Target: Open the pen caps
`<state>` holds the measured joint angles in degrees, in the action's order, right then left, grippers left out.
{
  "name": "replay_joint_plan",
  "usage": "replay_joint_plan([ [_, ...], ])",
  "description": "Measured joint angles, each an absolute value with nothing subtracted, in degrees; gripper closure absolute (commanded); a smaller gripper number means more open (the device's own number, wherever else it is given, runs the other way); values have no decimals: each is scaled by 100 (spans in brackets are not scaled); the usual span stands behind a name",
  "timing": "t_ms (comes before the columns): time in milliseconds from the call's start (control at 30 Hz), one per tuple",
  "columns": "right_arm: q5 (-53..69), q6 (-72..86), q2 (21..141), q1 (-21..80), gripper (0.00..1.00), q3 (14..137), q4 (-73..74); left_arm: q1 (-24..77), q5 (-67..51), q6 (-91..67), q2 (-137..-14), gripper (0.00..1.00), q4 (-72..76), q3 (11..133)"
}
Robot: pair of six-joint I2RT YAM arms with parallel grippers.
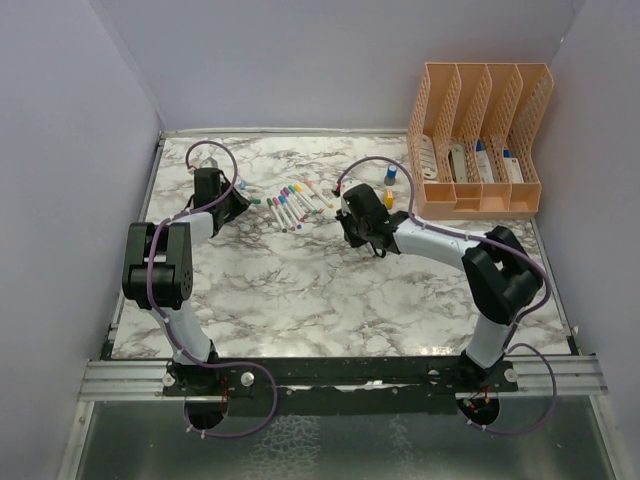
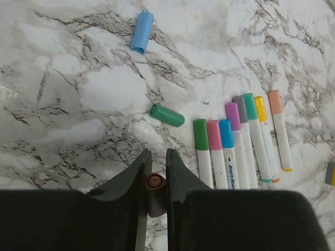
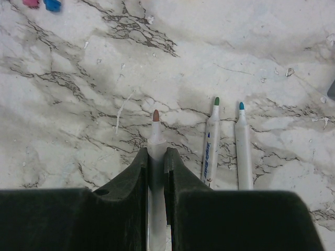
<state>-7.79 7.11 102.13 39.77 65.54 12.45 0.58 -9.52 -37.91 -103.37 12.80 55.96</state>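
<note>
My left gripper [image 2: 156, 154] is shut on a brown pen cap [image 2: 155, 184] held between its jaws. A loose light-blue cap [image 2: 142, 32] and a loose green cap [image 2: 167, 115] lie on the marble ahead of it. To the right lies a row of capped white pens [image 2: 238, 141]. My right gripper [image 3: 155, 151] is shut on a white pen [image 3: 156, 138] whose bare brown tip points forward. Beside it lie two uncapped pens, one green-tipped [image 3: 211, 146] and one teal-tipped [image 3: 243, 151]. In the top view the left gripper [image 1: 238, 200] and right gripper [image 1: 350, 215] flank the pen row [image 1: 290, 205].
A peach file organizer [image 1: 480, 140] stands at the back right. A small blue cylinder [image 1: 390, 175] and a yellow block [image 1: 389, 197] sit just left of it. The pink and blue [image 3: 52, 5] tail ends of two capped pens lie far ahead of the right gripper.
</note>
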Motion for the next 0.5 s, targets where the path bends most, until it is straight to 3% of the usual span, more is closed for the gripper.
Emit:
replay_joint_plan([
  [33, -784, 698, 10250, 3970, 99, 6554, 1243, 38, -950, -3789, -10359, 88, 1278, 5594],
  [500, -882, 615, 10787, 3964, 99, 6799, 1249, -193, -958, -3791, -10663, 56, 1295, 5588],
])
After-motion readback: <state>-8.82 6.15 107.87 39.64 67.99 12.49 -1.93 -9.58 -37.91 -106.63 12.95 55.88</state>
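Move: The left hand's drop spot for the held brown cap is about 2 cm left and 4 cm below it; the green cap lies roughly 3 cm ahead and 2 cm right, the blue cap some 9 cm ahead and 1 cm left. The right hand's laying spot for the uncapped brown pen is 1 cm ahead, 4 cm down; the uncapped green pen is level, 5 cm right, the uncapped blue pen 1 cm ahead, 7 cm right. Down and to the left goes the left hand, about 3 cm in all, onto the bare marble left of the green cap, its fingers then spreading to let go of the brown cap. Meanwhile the right hand sinks some 2.5 cm and edges forward, keeping its grip on the brown pen as it lowers it beside the green one. ##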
